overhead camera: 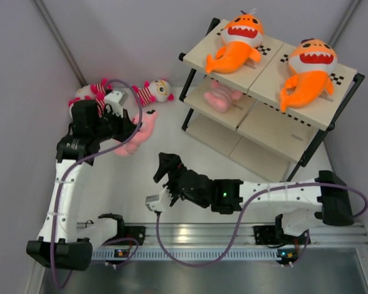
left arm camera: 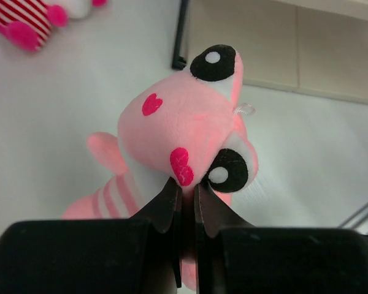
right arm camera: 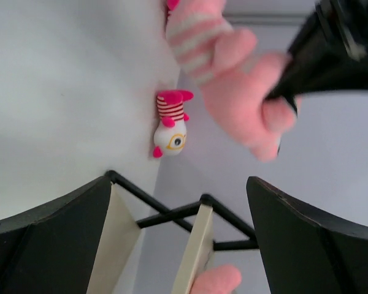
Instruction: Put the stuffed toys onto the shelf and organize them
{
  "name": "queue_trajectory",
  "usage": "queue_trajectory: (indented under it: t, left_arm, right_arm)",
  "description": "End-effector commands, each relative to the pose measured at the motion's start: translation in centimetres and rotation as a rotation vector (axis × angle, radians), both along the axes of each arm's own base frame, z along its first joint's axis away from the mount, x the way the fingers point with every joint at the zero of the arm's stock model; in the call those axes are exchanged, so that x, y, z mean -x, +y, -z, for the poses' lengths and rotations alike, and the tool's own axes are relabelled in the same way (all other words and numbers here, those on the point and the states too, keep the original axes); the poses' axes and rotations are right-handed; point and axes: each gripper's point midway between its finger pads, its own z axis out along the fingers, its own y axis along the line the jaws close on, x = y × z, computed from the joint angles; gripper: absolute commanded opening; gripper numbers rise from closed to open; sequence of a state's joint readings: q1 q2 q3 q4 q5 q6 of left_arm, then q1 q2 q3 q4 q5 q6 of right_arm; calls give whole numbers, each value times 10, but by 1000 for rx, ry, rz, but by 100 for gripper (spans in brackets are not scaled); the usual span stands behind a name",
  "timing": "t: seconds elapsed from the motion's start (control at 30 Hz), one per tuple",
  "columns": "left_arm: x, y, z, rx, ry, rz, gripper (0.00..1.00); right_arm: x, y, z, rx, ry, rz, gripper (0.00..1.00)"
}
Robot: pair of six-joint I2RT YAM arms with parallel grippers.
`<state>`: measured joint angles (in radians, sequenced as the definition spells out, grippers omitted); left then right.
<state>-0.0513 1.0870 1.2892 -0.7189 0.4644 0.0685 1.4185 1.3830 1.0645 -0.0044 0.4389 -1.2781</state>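
Two orange sharks [overhead camera: 236,43] [overhead camera: 306,73] lie on the top boards of the shelf [overhead camera: 265,68]. On its middle tier rests a pale pink doll [overhead camera: 221,95] [right arm camera: 218,280]. My left gripper [overhead camera: 134,127] [left arm camera: 188,184] is shut on a second pale pink doll [overhead camera: 147,126] [left arm camera: 184,122] [right arm camera: 233,79], pinching it just below the face, left of the shelf. Two striped dolls [overhead camera: 89,92] [overhead camera: 154,92] [right arm camera: 172,125] lie on the table beyond it. My right gripper [overhead camera: 164,169] [right arm camera: 178,239] hangs open and holds nothing, near the table's middle, pointing toward the back left.
Grey walls close in on the left, back and right. The shelf's black frame leg [left arm camera: 181,37] stands just beyond the held doll. The shelf's lowest board [overhead camera: 211,131] carries nothing. A metal rail [overhead camera: 221,236] with the arm bases runs along the near edge.
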Motion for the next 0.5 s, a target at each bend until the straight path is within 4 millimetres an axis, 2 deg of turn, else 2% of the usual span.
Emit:
queue_trajectory:
  t: [0.0,0.03,0.07,0.1,0.13,0.17,0.23,0.27,0.3,0.37,0.4,0.47]
  left_arm:
    - [33,-26,29,35,183,102,0]
    - [38,-32,27,31,182,122,0]
    - [41,-35,22,34,174,133,0]
    - [45,-36,20,35,178,139,0]
    - [47,-39,18,40,179,146,0]
    - [48,-42,17,46,179,151,0]
    - [51,-45,17,53,185,162,0]
    - [51,-46,19,54,194,163,0]
    - [51,-47,20,53,196,164,0]
    - [51,-48,19,54,195,170,0]
    - [51,-48,18,52,192,170,0]
    - [49,-47,19,45,191,165,0]
  right_arm:
    - [16,41,-30,17,-223,-127,92]
    - [19,48,-30,41,-267,-147,92]
    - [20,56,-21,72,-290,-149,92]
    - [19,61,-29,51,-320,-143,92]
    - [21,67,-29,82,-373,-156,92]
    - [18,73,-19,121,-399,-147,92]
    - [17,81,-24,137,-467,-147,92]
    - [17,87,-14,167,-474,-150,92]
    - [15,91,-19,168,-479,-145,92]
    - [9,97,-2,238,-469,-132,92]
    - [6,99,-6,240,-478,-126,92]
    - [-1,104,1,265,-498,-145,92]
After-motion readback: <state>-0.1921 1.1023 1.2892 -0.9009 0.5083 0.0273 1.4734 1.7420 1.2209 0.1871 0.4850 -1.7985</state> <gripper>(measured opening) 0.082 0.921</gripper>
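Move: The pink toy, already gripped by the left hand, has its middle about 10 cm ahead of the open right hand and 7 cm to its left, roughly level with it. From the left hand, the right gripper lies some 13 cm back, 6 cm right and 3 cm lower. The lone striped doll by the back wall is about 25 cm ahead of the left hand, in line with it, and 23 cm down. The pink toy on the middle shelf sits roughly 23 cm ahead of the right hand and 19 cm to its right. The pink toy is carried by the left hand's unchanged grip back, right and down by about 7 cm in all, slowing to a stop as the wrist tips it a little downward and turns slightly clockwise, towards the right gripper. The right hand, fingers wide open, sweeps left to meet it, sinking early on, and rolls some 30 degrees counter-clockwise, seen from behind, about its fingers' pointing direction. ##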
